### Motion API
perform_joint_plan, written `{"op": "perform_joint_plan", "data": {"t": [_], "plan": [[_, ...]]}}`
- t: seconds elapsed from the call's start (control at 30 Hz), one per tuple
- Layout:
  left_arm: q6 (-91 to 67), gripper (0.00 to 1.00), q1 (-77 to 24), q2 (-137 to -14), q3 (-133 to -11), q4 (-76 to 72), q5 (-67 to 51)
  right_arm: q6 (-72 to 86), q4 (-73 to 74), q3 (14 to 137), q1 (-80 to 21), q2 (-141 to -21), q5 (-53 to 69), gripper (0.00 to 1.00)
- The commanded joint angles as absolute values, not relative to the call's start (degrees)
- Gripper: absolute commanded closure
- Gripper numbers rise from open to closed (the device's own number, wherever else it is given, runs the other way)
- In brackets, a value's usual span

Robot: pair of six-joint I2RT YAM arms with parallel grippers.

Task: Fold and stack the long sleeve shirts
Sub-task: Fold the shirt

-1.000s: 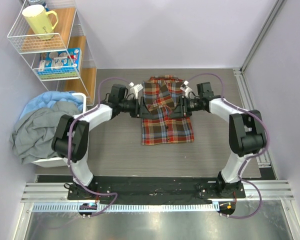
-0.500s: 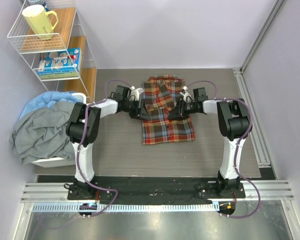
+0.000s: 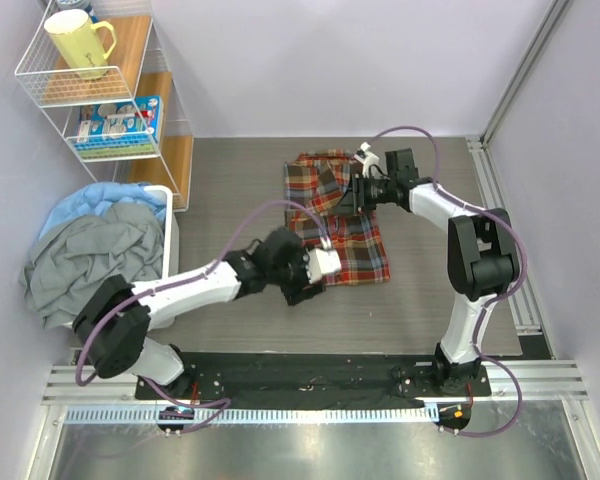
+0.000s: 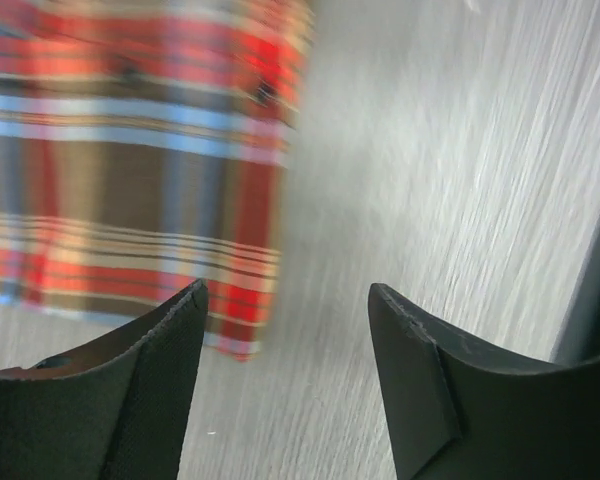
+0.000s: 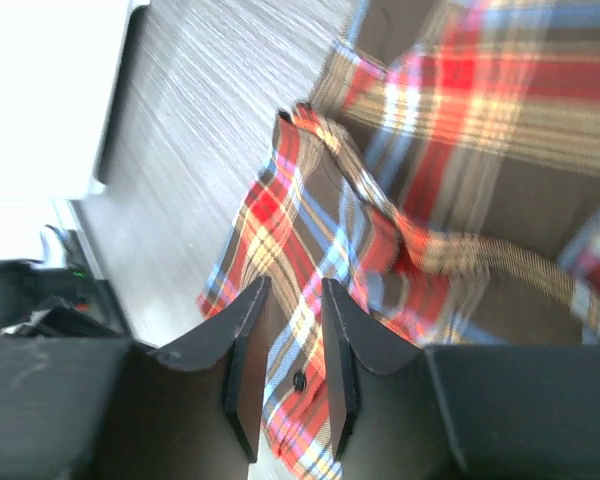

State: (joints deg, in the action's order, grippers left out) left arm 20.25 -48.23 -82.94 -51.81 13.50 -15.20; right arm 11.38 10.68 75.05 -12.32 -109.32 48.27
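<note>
The long sleeve shirt [image 3: 355, 255], red, brown and yellow plaid, lies folded in the middle of the table. My left gripper [image 3: 305, 280] hangs low over the shirt's near left corner; in the left wrist view the gripper [image 4: 288, 292] is open, with bare table between its fingers and the shirt's corner [image 4: 130, 200] just beyond. My right gripper [image 3: 352, 192] is over the shirt's far right part. In the right wrist view that gripper [image 5: 295, 283] has its jaws a narrow gap apart, with rumpled plaid cloth [image 5: 440, 150] and a button showing below, none of it clamped.
A white bin [image 3: 170, 235] heaped with grey and blue clothes stands at the left table edge. Behind it is a wire shelf [image 3: 130, 140] carrying a yellow mug [image 3: 78, 42] and a box. An aluminium rail [image 3: 500, 220] runs along the right side.
My left arm has left the shirt's left edge, swung toward the near left corner and opened wider. My right gripper has moved from the shirt's right edge up to its far part.
</note>
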Motion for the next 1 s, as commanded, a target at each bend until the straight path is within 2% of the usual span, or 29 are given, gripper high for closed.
{"op": "perform_joint_plan", "data": {"t": [0.0,0.2,0.33,0.5,0.6,0.63,0.7,0.9,0.97], "plan": [[30.49,0.36,-54.04,-85.95,-48.61,6.69,0.16,1.76,17.22,80.15,-15.2,-112.57,43.52,0.69],[34.97,0.44,-61.34,-92.19,-46.24,-5.33,6.41,-4.3,18.63,82.26,-15.56,-118.82,39.56,0.7],[39.54,0.49,-62.4,-97.11,-43.34,-12.63,11.15,-7.11,20.39,82.79,-15.56,-122.16,37.71,0.71],[41.92,0.57,-62.4,-102.73,-44.21,-13.62,15.11,-7.65,21.71,83.67,-15.73,-124.19,38.23,0.72],[42.19,0.74,-62.31,-102.57,-44.21,-13.54,15.99,-8.08,22.85,83.58,-15.91,-124.28,38.49,0.73],[41.93,0.88,-62.31,-101.87,-44.47,-12.67,15.82,-8.52,23.63,83.24,-15.91,-124.19,38.76,0.73],[39.31,0.98,-62.23,-99.86,-46.22,-7.05,13.64,-8.88,23.82,82.27,-16.26,-123.14,39.37,0.72],[31.22,1.0,-62.31,-88.16,-54.99,19.18,-3.84,-8.09,24.61,77.09,-18.89,-114.73,42.7,0.72],[28.49,1.0,-62.31,-85.79,-57.64,25.55,-10.97,-6.34,24.96,76.2,-19.07,-111.72,44.03,0.66]]}}
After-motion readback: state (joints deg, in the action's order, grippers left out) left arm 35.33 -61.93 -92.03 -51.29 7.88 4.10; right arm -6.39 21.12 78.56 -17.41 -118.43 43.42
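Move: From the left hand the stretch of the shirt's near edge to be gripped lies about 2 cm ahead, 4 cm to the right and 8 cm below. That edge's right-hand corner is some 16 cm to the right and 2 cm ahead, at the same height. The right hand hovers roughly 9 cm above the shirt's upper layer, the spot to be pressed being just 1 cm to its left. The collar end lies about 11 cm ahead of it and 3 cm left. The left fingers shut on the shirt's near edge and pinch it: the hand sinks about 7 cm, slides right and forward over that edge while its fingers swing some 30 degrees to point more forward, then lifts and draws back with it. Meanwhile the right hand drops 8 cm onto the upper layer, stays down with its fingers a little apart, and at the end drags back a couple of centimetres. ##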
